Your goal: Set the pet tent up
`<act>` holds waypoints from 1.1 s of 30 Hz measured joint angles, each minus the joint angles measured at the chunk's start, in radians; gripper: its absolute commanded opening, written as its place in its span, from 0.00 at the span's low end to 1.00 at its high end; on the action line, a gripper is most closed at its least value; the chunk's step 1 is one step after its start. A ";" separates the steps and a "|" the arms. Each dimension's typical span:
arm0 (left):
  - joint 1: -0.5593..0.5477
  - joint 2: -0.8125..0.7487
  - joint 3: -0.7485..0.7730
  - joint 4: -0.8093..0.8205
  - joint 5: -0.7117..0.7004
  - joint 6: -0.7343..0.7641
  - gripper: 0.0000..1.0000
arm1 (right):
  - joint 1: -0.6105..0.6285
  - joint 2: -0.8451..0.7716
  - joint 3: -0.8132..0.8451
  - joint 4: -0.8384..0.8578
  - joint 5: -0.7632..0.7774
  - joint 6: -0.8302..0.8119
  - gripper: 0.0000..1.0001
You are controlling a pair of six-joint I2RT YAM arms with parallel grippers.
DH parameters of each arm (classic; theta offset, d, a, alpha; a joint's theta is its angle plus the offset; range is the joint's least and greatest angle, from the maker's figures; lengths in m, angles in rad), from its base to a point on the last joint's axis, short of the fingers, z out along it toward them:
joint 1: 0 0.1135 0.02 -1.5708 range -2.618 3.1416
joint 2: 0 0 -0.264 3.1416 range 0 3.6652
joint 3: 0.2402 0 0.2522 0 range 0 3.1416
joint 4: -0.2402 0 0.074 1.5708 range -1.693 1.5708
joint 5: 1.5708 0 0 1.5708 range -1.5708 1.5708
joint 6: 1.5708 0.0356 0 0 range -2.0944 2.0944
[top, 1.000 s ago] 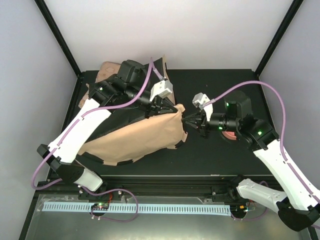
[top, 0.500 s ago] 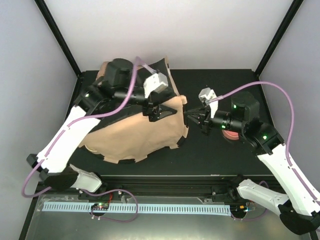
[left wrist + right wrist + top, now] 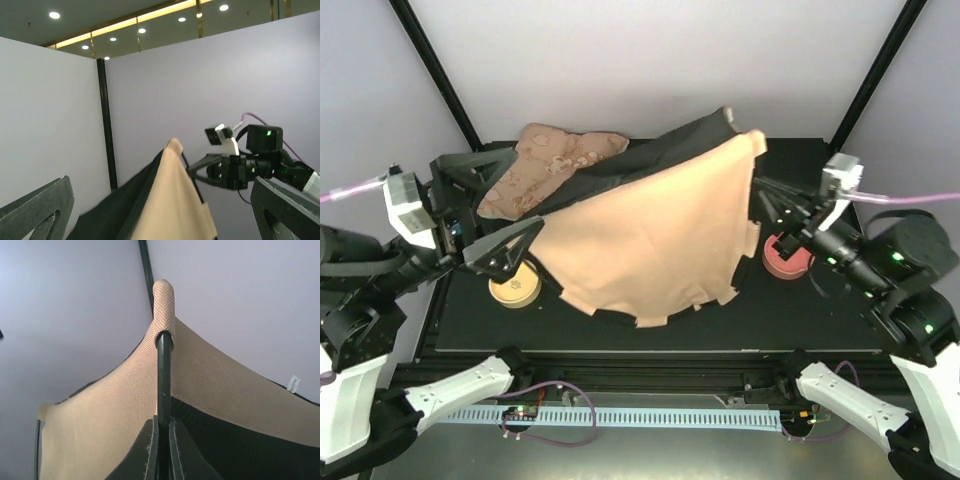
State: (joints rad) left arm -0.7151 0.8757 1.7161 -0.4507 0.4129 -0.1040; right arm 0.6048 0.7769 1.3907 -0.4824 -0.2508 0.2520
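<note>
The pet tent point(image 3: 650, 235) is a tan canvas sheet with black lining, pulled up into a peak at the right. In the right wrist view my right gripper point(image 3: 163, 424) is shut on a thin black pole point(image 3: 163, 380), whose top sits in a tan sleeve point(image 3: 164, 300). From above, the right gripper point(image 3: 760, 192) is at the tent's raised right corner. My left gripper point(image 3: 525, 190) is wide open at the left, high above the table and apart from the tent. Its wrist view shows the tent's peak point(image 3: 175, 150) and the right gripper point(image 3: 225, 170) between its spread fingers point(image 3: 35, 212).
A beige floral cushion point(image 3: 545, 165) lies at the back left, partly under the tent. A round wooden disc point(image 3: 515, 290) sits at the front left and a red disc point(image 3: 787, 262) at the right. Black frame posts point(image 3: 435, 70) stand at the back corners.
The left gripper opened, let go of the tent and drew back to the left and upward. The right gripper carried the pole up and to the right, lifting the canvas into a peak.
</note>
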 measured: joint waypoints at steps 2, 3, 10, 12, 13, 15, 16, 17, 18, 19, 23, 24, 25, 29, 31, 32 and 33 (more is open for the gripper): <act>0.000 -0.043 -0.039 0.023 -0.006 -0.008 0.99 | 0.000 -0.018 0.034 0.005 0.039 -0.011 0.01; 0.000 -0.058 -0.063 0.031 -0.006 -0.007 0.99 | 0.000 -0.026 0.051 0.004 0.057 -0.019 0.01; 0.000 -0.146 -0.413 0.039 -0.001 0.106 0.99 | 0.000 -0.059 0.107 0.001 0.196 -0.080 0.01; 0.000 -0.175 -0.521 0.044 0.008 0.150 0.99 | 0.000 -0.051 0.109 -0.017 0.243 -0.085 0.01; 0.000 -0.186 -0.570 0.051 0.013 0.167 0.99 | 0.000 -0.042 0.113 -0.032 0.265 -0.086 0.01; 0.000 -0.211 -0.650 0.070 0.018 0.192 0.99 | 0.000 -0.014 0.117 -0.056 0.298 -0.085 0.02; 0.000 -0.219 -0.676 0.076 0.018 0.198 0.99 | 0.000 -0.002 0.116 -0.066 0.307 -0.084 0.02; 0.000 -0.225 -0.702 0.088 0.018 0.203 0.99 | 0.000 0.014 0.116 -0.082 0.317 -0.082 0.02; 0.000 -0.232 -0.724 0.102 0.017 0.206 0.99 | 0.000 0.028 0.112 -0.095 0.324 -0.080 0.02; 0.000 -0.236 -0.741 0.117 0.017 0.207 0.99 | 0.000 0.041 0.105 -0.106 0.330 -0.077 0.02; 0.000 -0.236 -0.817 0.182 0.014 0.221 0.99 | 0.000 0.082 0.068 -0.156 0.349 -0.067 0.02; -0.001 -0.235 -0.846 0.197 0.014 0.233 0.99 | 0.000 0.093 0.058 -0.168 0.352 -0.066 0.02; -0.004 -0.235 -0.875 0.210 0.014 0.250 0.99 | 0.000 0.103 0.051 -0.178 0.354 -0.066 0.02; -0.046 -0.244 -1.025 0.242 -0.010 0.356 0.99 | 0.000 0.132 0.045 -0.195 0.353 -0.063 0.02; -0.071 -0.248 -1.073 0.242 -0.032 0.410 0.99 | 0.000 0.144 0.049 -0.203 0.348 -0.063 0.02; -0.089 -0.248 -1.090 0.241 -0.053 0.449 0.99 | 0.000 0.153 0.055 -0.208 0.344 -0.062 0.02; -0.106 -0.245 -1.097 0.241 -0.067 0.481 0.99 | 0.000 0.163 0.064 -0.215 0.341 -0.060 0.02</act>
State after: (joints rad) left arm -0.8211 0.6308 0.6193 -0.2100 0.3462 0.3767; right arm 0.6048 0.9401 1.4551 -0.6971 0.0902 0.1925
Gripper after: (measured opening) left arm 0.990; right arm 0.061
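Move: The tent, up on its poles, has its middle about 15 cm ahead of the high, open left gripper, 13 cm to its right and some 35 cm below. The cushion lies about 38 cm ahead and 9 cm left of that gripper, the yellow bowl 10 cm ahead and 16 cm left, both near 60 cm down. From the right gripper, shut on a tent pole, the tent's middle is roughly 6 cm ahead, 15 cm left and 25 cm lower; the pink bowl is 10 cm ahead, 15 cm right and 50 cm down. Bring the left gripper down about 35 cm beside the near side of the tent, easing right and forward, fingers wide open and tipping from slightly up to slightly down. Keep the right gripper pinched on the pole just below its fabric sleeve: lift it about 5 cm while drawing right and slightly back, then swing it forward some 10 cm and down, turning clockwise about 20 degrees. ##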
